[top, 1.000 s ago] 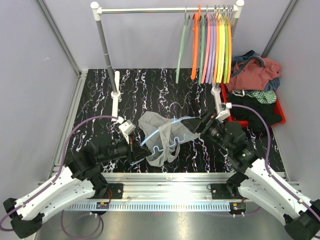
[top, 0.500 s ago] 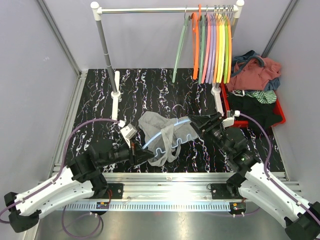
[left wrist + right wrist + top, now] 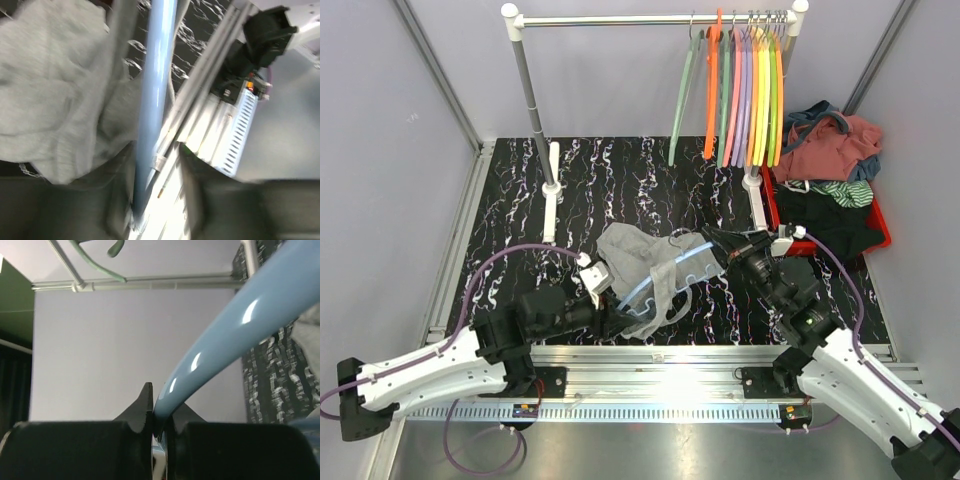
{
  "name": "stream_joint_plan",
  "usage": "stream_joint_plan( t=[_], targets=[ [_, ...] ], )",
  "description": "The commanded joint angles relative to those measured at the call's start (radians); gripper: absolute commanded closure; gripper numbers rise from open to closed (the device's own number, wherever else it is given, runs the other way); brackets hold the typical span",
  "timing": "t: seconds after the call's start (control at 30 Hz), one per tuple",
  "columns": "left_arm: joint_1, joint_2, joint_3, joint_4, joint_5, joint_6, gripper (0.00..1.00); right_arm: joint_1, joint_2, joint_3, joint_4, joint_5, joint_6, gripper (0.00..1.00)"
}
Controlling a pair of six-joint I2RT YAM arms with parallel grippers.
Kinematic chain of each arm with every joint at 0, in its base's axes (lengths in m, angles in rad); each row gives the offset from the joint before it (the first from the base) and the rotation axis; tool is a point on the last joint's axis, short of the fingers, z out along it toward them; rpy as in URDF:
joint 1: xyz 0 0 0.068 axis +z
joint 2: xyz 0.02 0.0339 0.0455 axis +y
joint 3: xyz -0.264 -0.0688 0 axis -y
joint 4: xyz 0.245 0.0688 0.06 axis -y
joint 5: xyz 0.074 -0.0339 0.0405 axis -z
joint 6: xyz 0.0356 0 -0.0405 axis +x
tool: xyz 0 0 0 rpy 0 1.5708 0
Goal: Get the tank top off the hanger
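The grey tank top (image 3: 635,255) lies crumpled on the black marbled table, still threaded on a light blue hanger (image 3: 665,272). My right gripper (image 3: 713,246) is shut on the hanger's right end; in the right wrist view the blue bar (image 3: 240,325) curves up out of the pinched gripper (image 3: 161,400). My left gripper (image 3: 620,318) is at the garment's near edge. The blurred left wrist view shows that gripper (image 3: 155,200) with its jaws apart, the blue bar (image 3: 156,75) running between them close to the left finger, and grey cloth (image 3: 55,95) on the left.
A clothes rack (image 3: 650,18) at the back carries several coloured hangers (image 3: 740,90); its white feet (image 3: 552,190) (image 3: 758,200) stand on the table. A red bin (image 3: 876,215) of clothes sits at the right. The aluminium rail (image 3: 660,355) borders the near edge.
The right gripper closed on the hanger's end. The left arm slid right along the garment's near edge and its jaws parted. Hanger and tank top shifted slightly.
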Motion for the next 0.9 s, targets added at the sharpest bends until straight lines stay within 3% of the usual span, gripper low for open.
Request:
stream_joint_plan(
  t=[0.0,0.03,0.13,0.37,0.5,0.77,0.87],
  targets=[
    [0.000,-0.034,-0.004,0.127,-0.066,0.029,0.47,-0.010,-0.041,-0.011,-0.101,0.096,-0.103,1.00],
    [0.000,-0.032,-0.004,0.129,-0.090,0.027,0.28,-0.008,-0.050,-0.014,-0.115,0.107,-0.106,1.00],
    [0.000,-0.031,-0.001,0.129,-0.089,0.019,0.01,-0.008,-0.085,-0.017,-0.138,0.147,-0.124,1.00],
    [0.000,0.018,0.025,0.242,-0.132,0.024,0.01,-0.008,-0.050,0.050,-0.129,0.199,-0.325,1.00],
    [0.000,0.185,0.131,0.329,-0.122,0.104,0.01,-0.008,0.014,0.164,-0.157,0.172,-0.449,1.00],
    [0.000,0.481,0.257,0.484,-0.029,0.199,0.01,-0.008,0.010,0.202,-0.174,0.111,-0.483,1.00],
    [0.000,0.538,0.277,0.521,-0.039,0.254,0.09,-0.008,-0.015,0.199,-0.186,0.090,-0.474,1.00]
  ],
)
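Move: The left hand is already opening around the lower end of the blue hanger. From it, the tank top's middle is about 7 cm ahead, 6 right and 9 below, and the hanger's middle about 7 ahead, 8 right and 5 above. From the right hand, which grips the hanger, the tank top lies some 8 cm back, 10 left and 21 below, the hanger's middle 7 back and 8 left, 5 lower. The left fingers, opening from partly apart to wide, let go of the hanger. That hand eases up and forward, then swings quickly right, some 9 cm right, 6 forward and 4 up in all, until the open fingers straddle the cloth-covered free end. The right hand keeps its pinch, shifting about 2 cm right after dipping and rising again some 4 cm, and rolls about 25 degrees with its left side dropping. ##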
